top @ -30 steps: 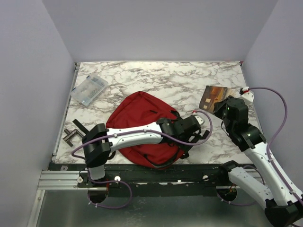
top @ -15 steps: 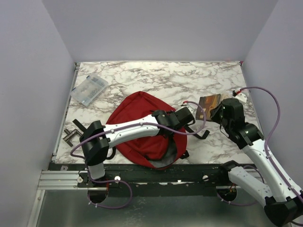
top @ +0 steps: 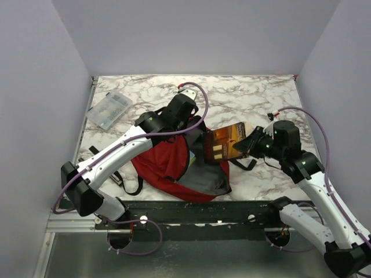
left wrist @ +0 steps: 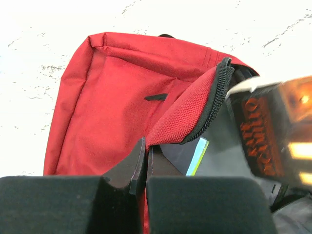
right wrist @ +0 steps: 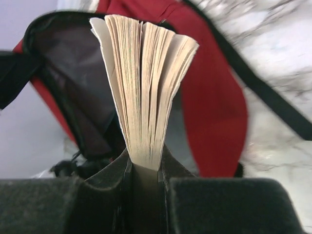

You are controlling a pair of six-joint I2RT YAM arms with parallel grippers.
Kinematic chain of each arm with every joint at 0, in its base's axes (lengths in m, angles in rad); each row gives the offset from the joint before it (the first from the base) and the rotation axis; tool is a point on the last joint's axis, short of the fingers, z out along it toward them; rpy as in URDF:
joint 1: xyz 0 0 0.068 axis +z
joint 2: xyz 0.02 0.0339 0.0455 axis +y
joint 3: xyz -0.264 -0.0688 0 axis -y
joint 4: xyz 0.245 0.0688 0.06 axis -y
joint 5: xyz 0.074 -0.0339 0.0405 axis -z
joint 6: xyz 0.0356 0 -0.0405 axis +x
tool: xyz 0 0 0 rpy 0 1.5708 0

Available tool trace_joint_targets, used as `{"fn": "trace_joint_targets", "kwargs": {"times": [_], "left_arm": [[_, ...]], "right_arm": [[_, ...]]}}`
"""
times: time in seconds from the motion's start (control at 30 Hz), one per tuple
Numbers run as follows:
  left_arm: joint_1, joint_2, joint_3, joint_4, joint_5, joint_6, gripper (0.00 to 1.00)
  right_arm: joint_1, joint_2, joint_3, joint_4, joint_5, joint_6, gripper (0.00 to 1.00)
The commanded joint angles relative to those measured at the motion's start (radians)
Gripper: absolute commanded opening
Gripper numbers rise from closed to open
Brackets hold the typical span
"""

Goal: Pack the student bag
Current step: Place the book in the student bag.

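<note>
The student bag [top: 159,165] is a dark red backpack lying at the table's near middle, its mouth gaping and showing grey lining [top: 204,174]. My left gripper [top: 196,126] is shut on the bag's zippered flap [left wrist: 187,114] and holds it raised; in the left wrist view the left gripper [left wrist: 145,148] pinches red fabric. My right gripper [top: 253,145] is shut on a brown-orange book [top: 225,142], held on edge at the bag's mouth. In the right wrist view the book's fanned pages [right wrist: 145,83] rise from the right gripper [right wrist: 145,163] before the dark opening [right wrist: 73,78]. A blue-green strip [left wrist: 197,156] shows inside.
A clear plastic case [top: 109,109] lies at the back left. Black straps [top: 240,162] trail from the bag toward the right arm. A dark object [top: 94,152] sits by the left edge, partly behind the left arm. Walls close in on three sides.
My left gripper closed on the bag's flap and pulled it up and back, opening the bag. My right arm carried the book left from the table's right side to the bag's mouth.
</note>
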Motion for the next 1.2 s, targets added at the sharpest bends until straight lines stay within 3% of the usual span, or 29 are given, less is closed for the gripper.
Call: {"fn": "trace_joint_targets", "kwargs": {"times": [0.0, 0.2, 0.37, 0.53, 0.63, 0.73, 0.83, 0.97, 1.07, 1.17], "left_arm": [[0.014, -0.052, 0.035, 0.061, -0.019, 0.015, 0.0], [0.015, -0.15, 0.01, 0.156, 0.076, 0.029, 0.0], [0.013, -0.23, -0.034, 0.242, 0.155, 0.039, 0.0], [0.014, -0.247, -0.055, 0.261, 0.269, 0.031, 0.0], [0.013, -0.24, -0.065, 0.274, 0.298, -0.003, 0.0], [0.014, -0.214, -0.049, 0.292, 0.348, -0.022, 0.0], [0.013, -0.192, -0.042, 0.308, 0.352, -0.029, 0.0], [0.012, -0.2, -0.069, 0.31, 0.334, -0.024, 0.0], [0.013, -0.219, -0.113, 0.318, 0.318, -0.021, 0.0], [0.013, -0.237, -0.141, 0.318, 0.314, -0.027, 0.0]], "right_arm": [[-0.002, 0.001, -0.024, 0.128, -0.316, 0.08, 0.01], [-0.002, 0.02, -0.215, 0.369, -0.496, 0.305, 0.01], [0.0, 0.029, -0.258, 0.4, -0.344, 0.353, 0.01], [0.002, 0.073, -0.371, 0.7, -0.265, 0.529, 0.01], [0.041, 0.146, -0.373, 0.796, -0.162, 0.587, 0.01], [0.204, 0.231, -0.356, 0.861, 0.034, 0.657, 0.01], [0.516, 0.336, -0.285, 0.871, 0.434, 0.652, 0.01], [0.613, 0.566, -0.198, 0.878, 0.378, 0.621, 0.01], [0.614, 0.587, -0.247, 0.906, 0.339, 0.539, 0.35], [0.59, 0.538, -0.329, 0.993, 0.27, 0.415, 0.5]]}}
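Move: My right hand still grips the book. The student bag's open mouth lies about 18 cm to its left, 3 cm back and 13 cm down. The blue book already inside is some 21 cm left, 3 cm ahead and 16 cm below; the loose strap end is on the table about 3 cm ahead, 1 cm right, 21 cm below. From my left hand, shut on the bag's zipped flap, the mouth lies roughly 5 cm right, 10 cm back and 15 cm below. With my right hand I roll the book some 25 degrees, left side up, easing left, back and down, then a little forward, before sweeping left and down into the bag's mouth, about 20 cm left and 11 cm down overall; there my fingers start opening. My left hand keeps its pinch on the flap, hoists it, then drifts right and back, rolling its left side down. ##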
